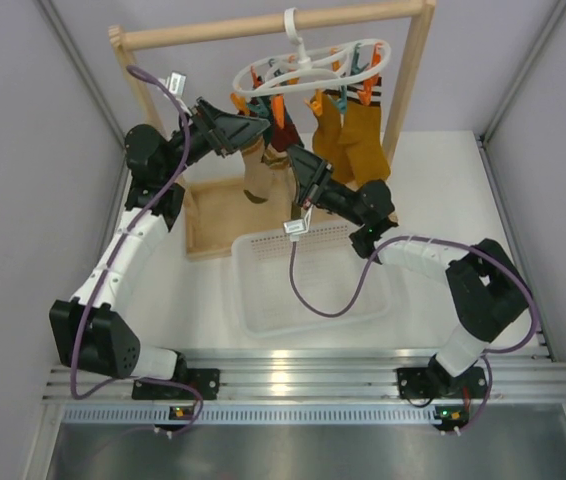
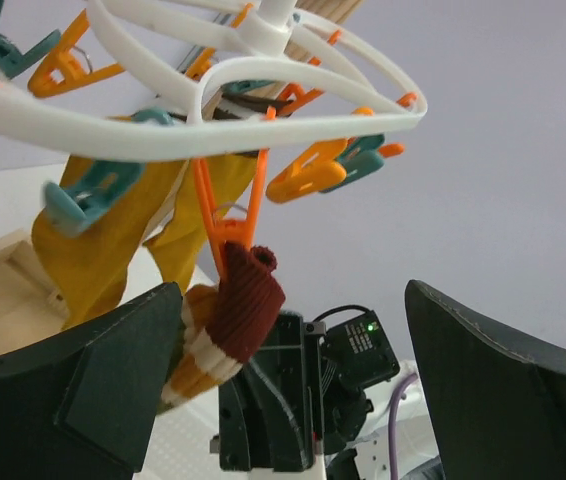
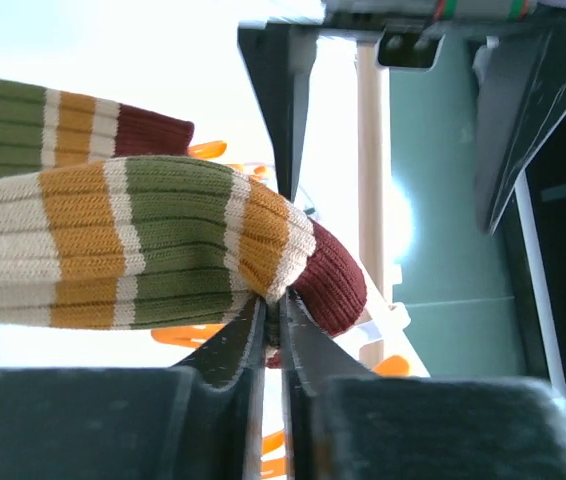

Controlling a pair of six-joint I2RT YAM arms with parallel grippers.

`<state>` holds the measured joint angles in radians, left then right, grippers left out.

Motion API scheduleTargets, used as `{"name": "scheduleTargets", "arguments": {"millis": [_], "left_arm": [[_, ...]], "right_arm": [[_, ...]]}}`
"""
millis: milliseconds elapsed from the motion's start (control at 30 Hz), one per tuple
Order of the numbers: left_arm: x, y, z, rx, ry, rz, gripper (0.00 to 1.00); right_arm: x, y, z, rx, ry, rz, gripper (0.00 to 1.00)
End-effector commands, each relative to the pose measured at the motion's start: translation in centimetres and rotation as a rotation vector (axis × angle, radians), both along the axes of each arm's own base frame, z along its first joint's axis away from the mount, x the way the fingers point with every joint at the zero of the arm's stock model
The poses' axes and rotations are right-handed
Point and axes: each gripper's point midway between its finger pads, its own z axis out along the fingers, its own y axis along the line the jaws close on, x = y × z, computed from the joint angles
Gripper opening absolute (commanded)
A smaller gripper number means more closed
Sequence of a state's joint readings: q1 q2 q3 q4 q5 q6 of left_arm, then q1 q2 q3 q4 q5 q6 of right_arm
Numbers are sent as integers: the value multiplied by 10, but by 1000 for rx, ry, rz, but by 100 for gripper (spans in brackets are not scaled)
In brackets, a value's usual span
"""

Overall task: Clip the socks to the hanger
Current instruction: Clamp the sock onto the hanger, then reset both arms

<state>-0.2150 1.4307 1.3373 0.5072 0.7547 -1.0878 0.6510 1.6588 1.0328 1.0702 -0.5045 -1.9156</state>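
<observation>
The white ring hanger (image 1: 313, 62) (image 2: 203, 135) hangs by its hook from the rail, with orange and teal clips dangling. An orange clip (image 2: 231, 222) grips the maroon cuff of a striped sock (image 2: 246, 305) (image 1: 256, 168) (image 3: 163, 245). My left gripper (image 1: 257, 128) (image 2: 293, 300) is open, with its fingers standing wide to either side of that sock, and holds nothing. From below, my right gripper (image 1: 299, 162) (image 3: 281, 312) is shut on the striped sock just beside the cuff. A second striped sock (image 3: 73, 125) lies behind it. Two mustard socks (image 1: 351, 135) (image 2: 113, 250) hang clipped to the hanger.
The wooden rail frame (image 1: 263, 25) spans the back. A shallow wooden tray (image 1: 208, 238) lies under the left arm. A white plastic basket (image 1: 308, 290) sits on the table between the arms. Grey walls close in both sides.
</observation>
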Motion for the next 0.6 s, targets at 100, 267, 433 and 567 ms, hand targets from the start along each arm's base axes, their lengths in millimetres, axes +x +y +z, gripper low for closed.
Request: {"name": "scheduleTargets", "arguments": {"millis": [100, 267, 433, 567], "left_arm": [[-28, 16, -11, 141, -103, 80, 98], [-40, 24, -23, 230, -123, 120, 98], [-44, 36, -46, 382, -38, 167, 98], [-48, 52, -74, 577, 19, 196, 98]], "right_arm": [[-22, -21, 23, 74, -86, 3, 43], [-31, -31, 27, 97, -70, -22, 82], [-41, -49, 24, 124, -4, -70, 91], [-44, -91, 18, 203, 221, -199, 94]]}}
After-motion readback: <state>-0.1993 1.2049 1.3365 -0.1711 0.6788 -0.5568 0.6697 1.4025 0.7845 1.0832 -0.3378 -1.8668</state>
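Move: The orange clip biting the striped sock's cuff is what both hands are leaving: from the left hand, already open, it lies about 4 cm to the right, 2 cm ahead and 1 cm up. The right fingers are still shut on that sock just below the cuff, with the clip some 4 cm above them, 3 cm ahead and 1 cm left. The nearer mustard sock hangs roughly 6 cm right of this hand, 5 cm ahead and 4 cm lower. The right hand opens wide and lets go of the striped sock while easing down about 1.5 cm, then backs out to its right by some 5.5 cm and back towards the base by nearly 4, coming up again by 2 as it leaves the cuff. The left hand, still wide open and clear of the orange clip, draws back about 4 cm and to its left, sinking ever faster to some 5.5 cm below where it was, its fingers tipping down by about 20 degrees from their slight upward slant. ##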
